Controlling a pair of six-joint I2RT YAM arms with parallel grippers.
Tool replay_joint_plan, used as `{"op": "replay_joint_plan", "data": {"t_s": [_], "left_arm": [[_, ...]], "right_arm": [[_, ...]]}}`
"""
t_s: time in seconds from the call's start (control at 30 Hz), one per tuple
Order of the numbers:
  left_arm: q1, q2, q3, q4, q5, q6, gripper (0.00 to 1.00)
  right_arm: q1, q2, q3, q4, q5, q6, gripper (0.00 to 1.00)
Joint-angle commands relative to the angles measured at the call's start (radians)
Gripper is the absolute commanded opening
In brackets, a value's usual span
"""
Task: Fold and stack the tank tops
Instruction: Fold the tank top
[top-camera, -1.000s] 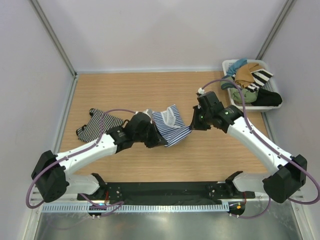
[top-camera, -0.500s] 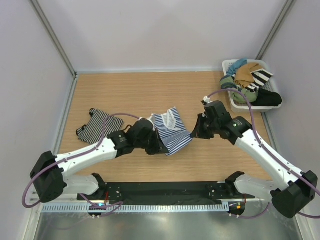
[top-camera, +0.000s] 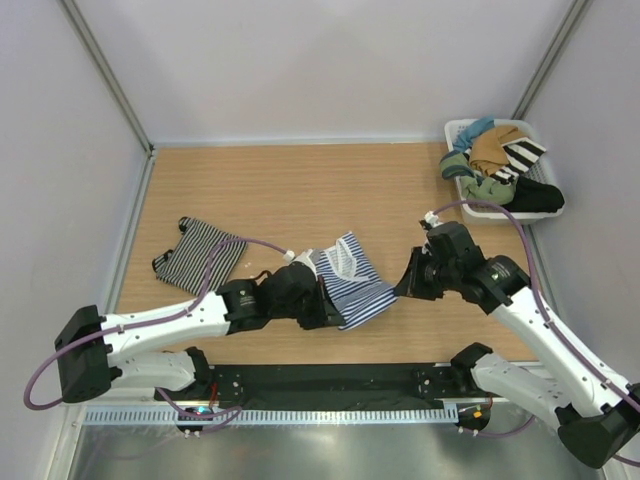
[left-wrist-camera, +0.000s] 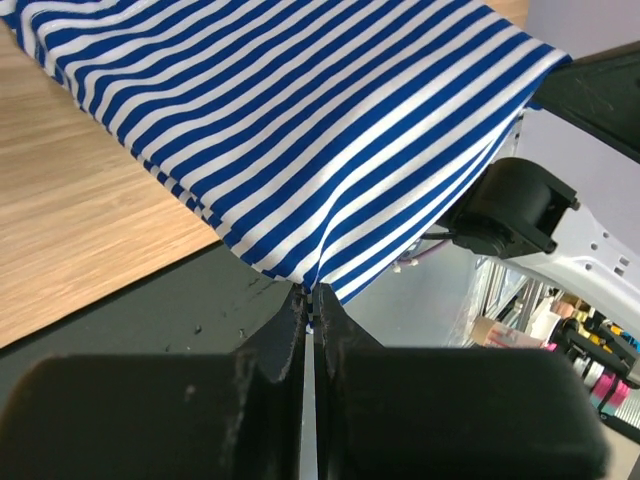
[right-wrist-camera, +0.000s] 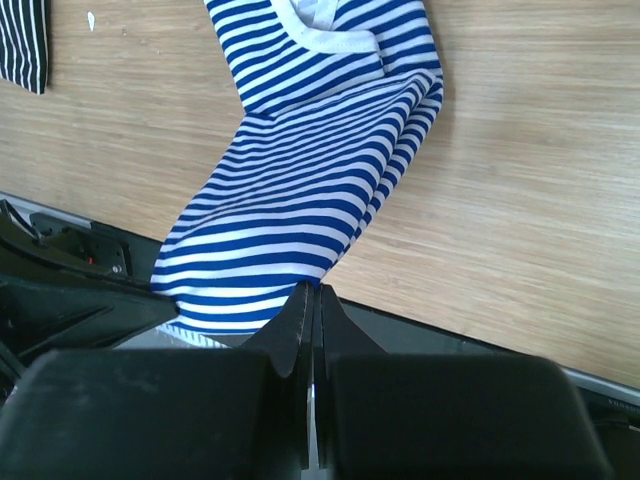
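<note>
The blue-and-white striped tank top (top-camera: 352, 280) hangs spread out between both grippers, low over the near middle of the table, its white-trimmed neckline facing away from me. My left gripper (top-camera: 326, 306) is shut on one of its edges (left-wrist-camera: 300, 130). From the right, my right gripper (top-camera: 404, 285) is shut on another edge (right-wrist-camera: 300, 200). In each wrist view the jaws (left-wrist-camera: 310, 296) (right-wrist-camera: 313, 290) pinch striped cloth at their tips. The fine black-and-white tank top (top-camera: 197, 254) lies flat at the left of the table, apart from both grippers, with a corner showing (right-wrist-camera: 22, 40).
A white basket (top-camera: 455, 127) at the back right holds several other clothes in tan, green, teal, black and bold stripes. The black base plate (top-camera: 330, 380) runs along the near edge under the arms. Walls close in the left, back and right sides.
Both arms have drawn back toward the near edge, carrying the blue-and-white tank top with them. The black-and-white tank top has stayed where it was.
</note>
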Motion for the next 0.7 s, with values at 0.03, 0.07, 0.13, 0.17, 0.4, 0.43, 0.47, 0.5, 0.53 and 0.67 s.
{"op": "replay_joint_plan", "data": {"t_s": [0.03, 0.07, 0.13, 0.17, 0.4, 0.43, 0.47, 0.5, 0.53, 0.67], "left_arm": [[0.017, 0.004, 0.092, -0.076, -0.036, 0.023, 0.02], [0.023, 0.006, 0.100, -0.087, -0.035, 0.025, 0.02], [0.049, 0.006, 0.103, -0.079, -0.012, 0.022, 0.02], [0.062, 0.009, 0.100, -0.061, 0.000, 0.019, 0.02], [0.193, 0.041, 0.086, 0.006, 0.102, 0.010, 0.02], [0.209, 0.048, 0.085, 0.017, 0.118, 0.011, 0.02], [0.224, 0.056, 0.080, 0.032, 0.147, 0.011, 0.02], [0.253, 0.065, 0.080, 0.040, 0.160, 0.014, 0.02], [0.267, 0.079, 0.081, 0.048, 0.172, 0.016, 0.02], [0.341, 0.118, 0.101, 0.062, 0.217, 0.043, 0.02]], "right_arm": [[-0.001, 0.078, 0.118, 0.006, 0.075, -0.048, 0.01], [-0.003, 0.092, 0.130, 0.009, 0.081, -0.052, 0.01], [-0.003, 0.147, 0.170, 0.022, 0.087, -0.065, 0.01], [-0.003, 0.166, 0.184, 0.023, 0.095, -0.071, 0.01], [-0.021, 0.351, 0.288, 0.063, 0.104, -0.127, 0.01], [-0.024, 0.371, 0.298, 0.075, 0.103, -0.129, 0.01], [-0.029, 0.402, 0.320, 0.078, 0.103, -0.132, 0.01], [-0.030, 0.423, 0.331, 0.085, 0.101, -0.135, 0.01], [-0.038, 0.440, 0.350, 0.094, 0.101, -0.141, 0.01], [-0.065, 0.535, 0.402, 0.118, 0.083, -0.158, 0.01]]}}
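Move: Both closed grippers hold the striped hem raised over the table's near side. The tank top's neckline end, lower down, lies about 14 cm ahead, 11 cm left and 13 cm below the right hand; from the left hand it is some 20 cm straight ahead and 12 cm below. The folded tank top lies roughly 20 cm ahead and 33 cm left of the left hand. The laundry basket is about 35 cm ahead and 29 cm right of the right hand. Still pinching the hem of the blue-striped tank top, both hands sweep it forward together towards the neckline end, about 9 cm on the left and 10 cm on the right, drifting slightly left. The left rises about 2 cm and then eases down while turning some 10 degrees counter-clockwise; the right makes a shallower rise and dip, its left side tipping down about 10 degrees. ##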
